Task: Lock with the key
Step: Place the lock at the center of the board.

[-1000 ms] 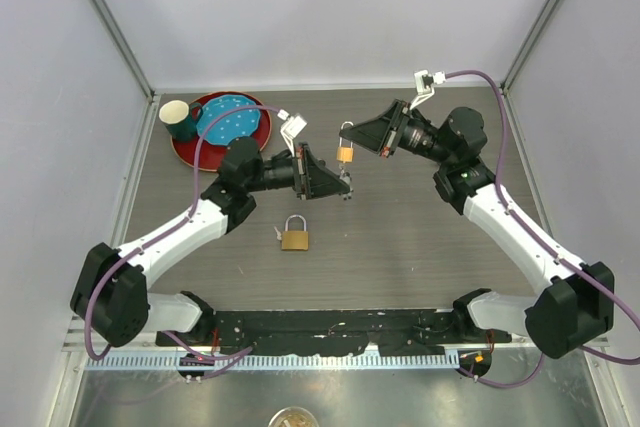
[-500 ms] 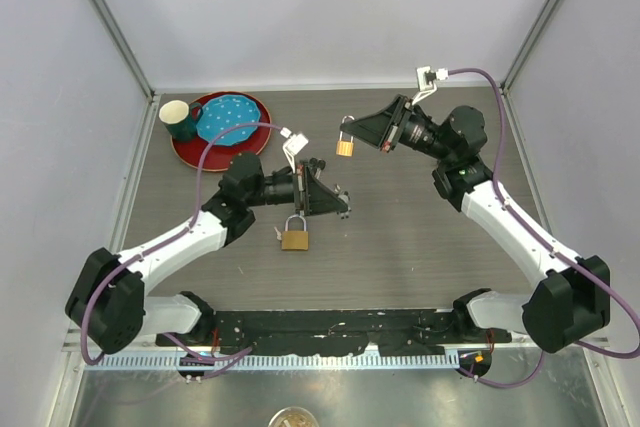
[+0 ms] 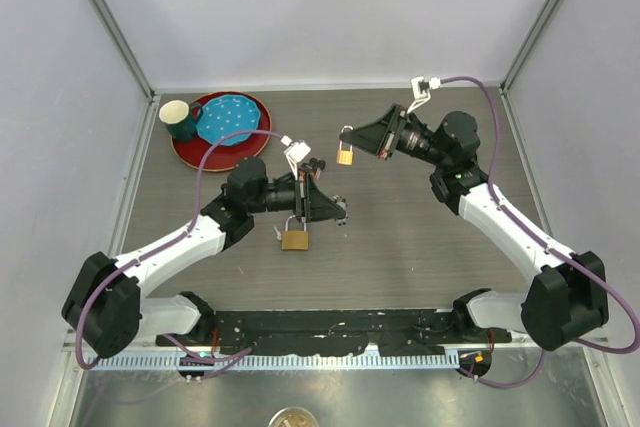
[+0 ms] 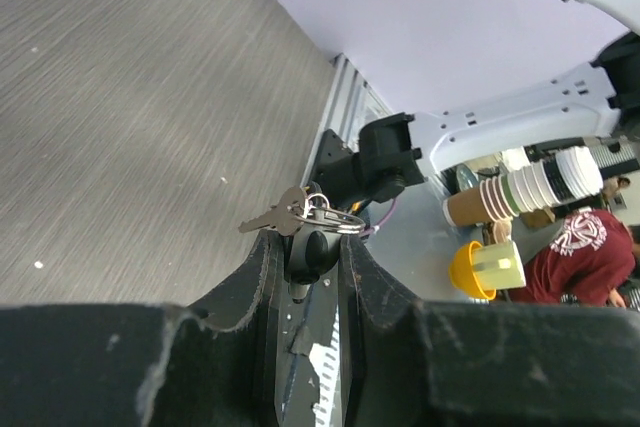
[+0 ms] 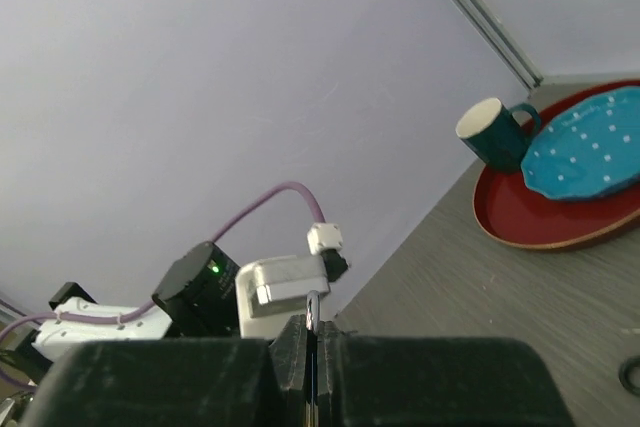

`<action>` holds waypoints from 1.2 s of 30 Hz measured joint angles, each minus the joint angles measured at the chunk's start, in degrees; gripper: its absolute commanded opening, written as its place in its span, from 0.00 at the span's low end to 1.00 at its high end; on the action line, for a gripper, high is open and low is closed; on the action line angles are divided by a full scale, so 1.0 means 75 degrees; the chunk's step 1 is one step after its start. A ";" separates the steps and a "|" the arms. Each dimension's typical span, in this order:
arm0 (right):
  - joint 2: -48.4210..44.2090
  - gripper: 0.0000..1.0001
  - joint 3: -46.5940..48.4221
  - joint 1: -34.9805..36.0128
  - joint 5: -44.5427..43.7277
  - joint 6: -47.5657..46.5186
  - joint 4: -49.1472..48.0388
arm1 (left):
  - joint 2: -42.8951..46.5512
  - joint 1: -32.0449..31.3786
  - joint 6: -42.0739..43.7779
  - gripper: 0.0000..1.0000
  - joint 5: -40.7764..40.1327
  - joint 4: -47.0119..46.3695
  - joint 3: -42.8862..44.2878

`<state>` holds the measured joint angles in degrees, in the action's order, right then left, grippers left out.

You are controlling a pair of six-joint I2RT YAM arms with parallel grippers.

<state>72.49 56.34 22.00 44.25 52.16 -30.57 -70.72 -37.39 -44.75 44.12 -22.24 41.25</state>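
A small brass padlock [image 3: 345, 155] hangs above the table at mid-back, and my right gripper [image 3: 352, 139] is shut on its shackle. In the right wrist view the shackle's thin metal loop [image 5: 313, 309] pokes up between the closed fingers of the right gripper [image 5: 312, 327]; the lock's body is hidden. My left gripper [image 3: 335, 212] is a little nearer and left of that lock, apart from it. It is shut on the key [image 4: 305, 247], whose dark head sits between the jaws. A silver key and rings [image 4: 300, 213] stick out at the tips of the left gripper [image 4: 306, 239].
A larger brass padlock [image 3: 294, 238] lies on the table just under the left wrist. At the back left a red tray [image 3: 190, 155] holds a blue dotted plate [image 3: 232, 119] and a dark teal cup [image 3: 179, 119], also seen in the right wrist view as the cup [image 5: 497, 134].
My left gripper has moved nearer and slightly down with the key, now over the larger padlock. The right gripper and its small padlock have barely shifted.
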 measured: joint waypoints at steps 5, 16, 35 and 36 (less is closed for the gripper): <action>-0.0035 0.01 -0.1102 0.0000 0.0029 -0.0382 0.0356 | 0.0015 0.0000 0.0303 0.00 -0.0513 0.0726 -0.0035; 0.0335 0.02 -0.3754 0.0676 -0.0364 -0.0761 0.0463 | -0.0067 0.0058 0.0571 0.00 -0.1792 0.2279 -0.0315; 0.3759 0.06 -0.3608 0.1454 -0.1603 0.0006 -0.1591 | -0.0857 0.0085 0.0577 0.00 -0.2346 0.2952 -0.0385; 0.3861 0.06 -0.3567 0.1460 -0.1632 0.0026 -0.1641 | -0.0880 0.0085 0.0577 0.00 -0.2346 0.2955 -0.0385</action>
<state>101.45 29.58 32.95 32.01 52.36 -42.87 -77.32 -36.75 -40.42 26.52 -0.08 38.37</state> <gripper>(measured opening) 0.064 0.222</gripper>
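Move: The small lock already hangs by its shackle from the right fingers, and the left fingers still grip the key. The bare spot on the board for the small lock is about 36 cm below the right hand, 5 back and 4 to its left. The large lock lies 4 cm back and 12 left of that hand, the orange lock some 12 ahead and 9 left. From the left hand, the spot is about 5 cm ahead and 23 below, with the large lock 6 ahead and 9 left. The small lock is carried steeply down towards the board just right of the large lock, the right hand sinking some 34 cm, swinging back and then partly forward again, fingers tipping down about 40 degrees, grip kept. The left hand, still pinching the key, sinks about 14 cm, drifting left and a little forward, its fingers dipping some 25 degrees. ##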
